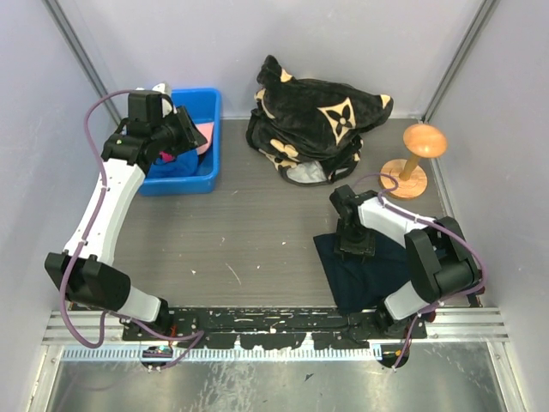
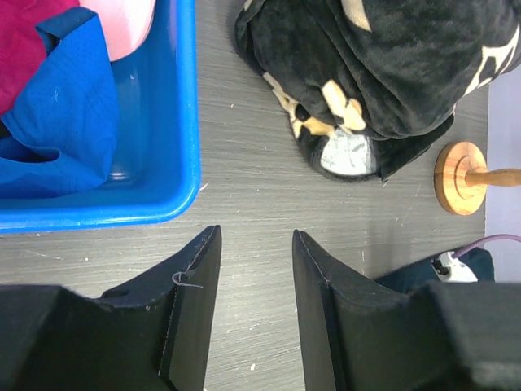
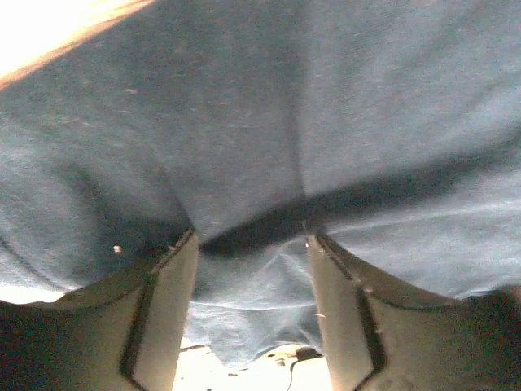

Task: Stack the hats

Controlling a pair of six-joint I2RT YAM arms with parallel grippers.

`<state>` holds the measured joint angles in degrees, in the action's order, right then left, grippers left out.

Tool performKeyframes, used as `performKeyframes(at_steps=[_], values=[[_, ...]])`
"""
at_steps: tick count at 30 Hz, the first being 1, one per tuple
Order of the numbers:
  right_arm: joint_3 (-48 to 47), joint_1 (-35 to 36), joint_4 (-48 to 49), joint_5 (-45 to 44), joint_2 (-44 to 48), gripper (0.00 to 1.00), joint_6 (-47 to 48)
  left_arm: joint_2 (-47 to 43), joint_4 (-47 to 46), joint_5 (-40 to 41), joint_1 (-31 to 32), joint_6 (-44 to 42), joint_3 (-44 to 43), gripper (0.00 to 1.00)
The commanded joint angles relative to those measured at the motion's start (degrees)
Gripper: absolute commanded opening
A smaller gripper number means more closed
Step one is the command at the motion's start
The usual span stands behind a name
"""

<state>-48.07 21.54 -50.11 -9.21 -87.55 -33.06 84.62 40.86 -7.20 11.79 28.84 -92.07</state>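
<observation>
The hats I can see lie in the blue bin at the back left: a royal blue cap, a magenta one under it, and a light pink one toward the bin's far end. My left gripper hovers beside the bin's rim, open, with only bare table between its fingers. My right gripper is pressed down into the flat dark navy cloth. Its jaws stand apart with a fold of that cloth bunched between them.
A big black plush bundle with tan flower marks sits at the back middle. A wooden mushroom-shaped stand stands at the back right. Side walls close in the table.
</observation>
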Motion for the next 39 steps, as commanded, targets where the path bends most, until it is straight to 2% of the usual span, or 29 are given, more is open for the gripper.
performKeyframes(at_steps=[1, 4, 8, 12, 17, 21, 23, 25, 29, 33, 36, 39], values=[[-2.8, 4.7, 2.3, -0.6, -2.2, 0.74, -1.8, -0.1, 1.4, -2.2, 0.0, -1.9, 0.1, 0.48], [-1.5, 5.5, 2.5, -2.7, -0.1, 0.79, -2.5, -1.5, 1.5, -2.7, 0.0, -1.7, 2.0, 0.48], [0.8, 6.4, 9.1, 2.3, 0.7, 0.81, -3.5, -3.4, 1.6, -3.0, 0.1, -1.7, 4.1, 0.48], [-1.7, 13.0, 14.4, 6.2, -4.9, 0.83, -5.0, -3.8, 2.6, -3.4, 0.0, -1.9, 3.1, 0.48], [-17.6, 24.1, 21.2, 11.8, -17.9, 0.84, -8.2, -4.6, 3.7, -4.8, 0.4, -1.2, 1.1, 0.48], [-34.3, 28.2, 27.6, 19.8, -23.4, 0.84, -13.1, -5.9, 5.6, -4.4, 1.2, -1.8, 1.1, 0.48], [-38.7, 29.1, 29.9, 20.5, -20.9, 0.84, -13.9, -6.6, 7.7, -4.0, 1.6, -2.2, 1.7, 0.48], [-41.4, 28.6, 28.1, 17.8, -16.2, 0.85, -13.1, -7.7, 8.7, -3.6, 2.2, -1.7, 2.8, 0.48], [-43.5, 25.1, 8.3, 8.3, -7.8, 0.85, -10.5, -9.8, 6.8, -2.6, 7.1, 1.9, 6.9, 0.48], [-36.1, 20.2, -0.6, -6.8, 6.4, 0.87, -10.2, -8.5, -2.6, -2.8, 17.9, 9.1, 13.5, 0.49], [-31.8, 12.6, -2.9, -11.5, 17.7, 0.87, -10.1, -2.9, -13.2, -2.5, 25.8, 14.8, 18.5, 0.48], [-31.3, 6.2, -3.0, -12.9, 23.0, 0.87, -7.0, 5.5, -23.7, -1.4, 31.7, 18.5, 19.1, 0.44]])
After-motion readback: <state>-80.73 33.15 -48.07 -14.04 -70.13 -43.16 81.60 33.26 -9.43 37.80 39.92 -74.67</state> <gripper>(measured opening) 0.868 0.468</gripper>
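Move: The right hand is low on the navy cloth, near its left part; the cloth's middle lies about 9 cm to its right and 2 cm nearer the base. The wooden hat stand is some 20 cm ahead and 13 cm to the right, the black plush bag about 32 cm ahead and 8 cm left. From the high left hand the cloth is roughly 45 cm right, 23 cm back and 30 cm below. Leftward and low over the table, the right hand sweeps about 34 cm, slightly forward too, its fingers opening wider and dragging the navy cloth along, wrist rolling. It then comes off the cloth, rising some 27 cm while swinging back right, fingers tipping up forward. The left hand draws back and, late on, swings right and down over the cloth's new place, half open. ##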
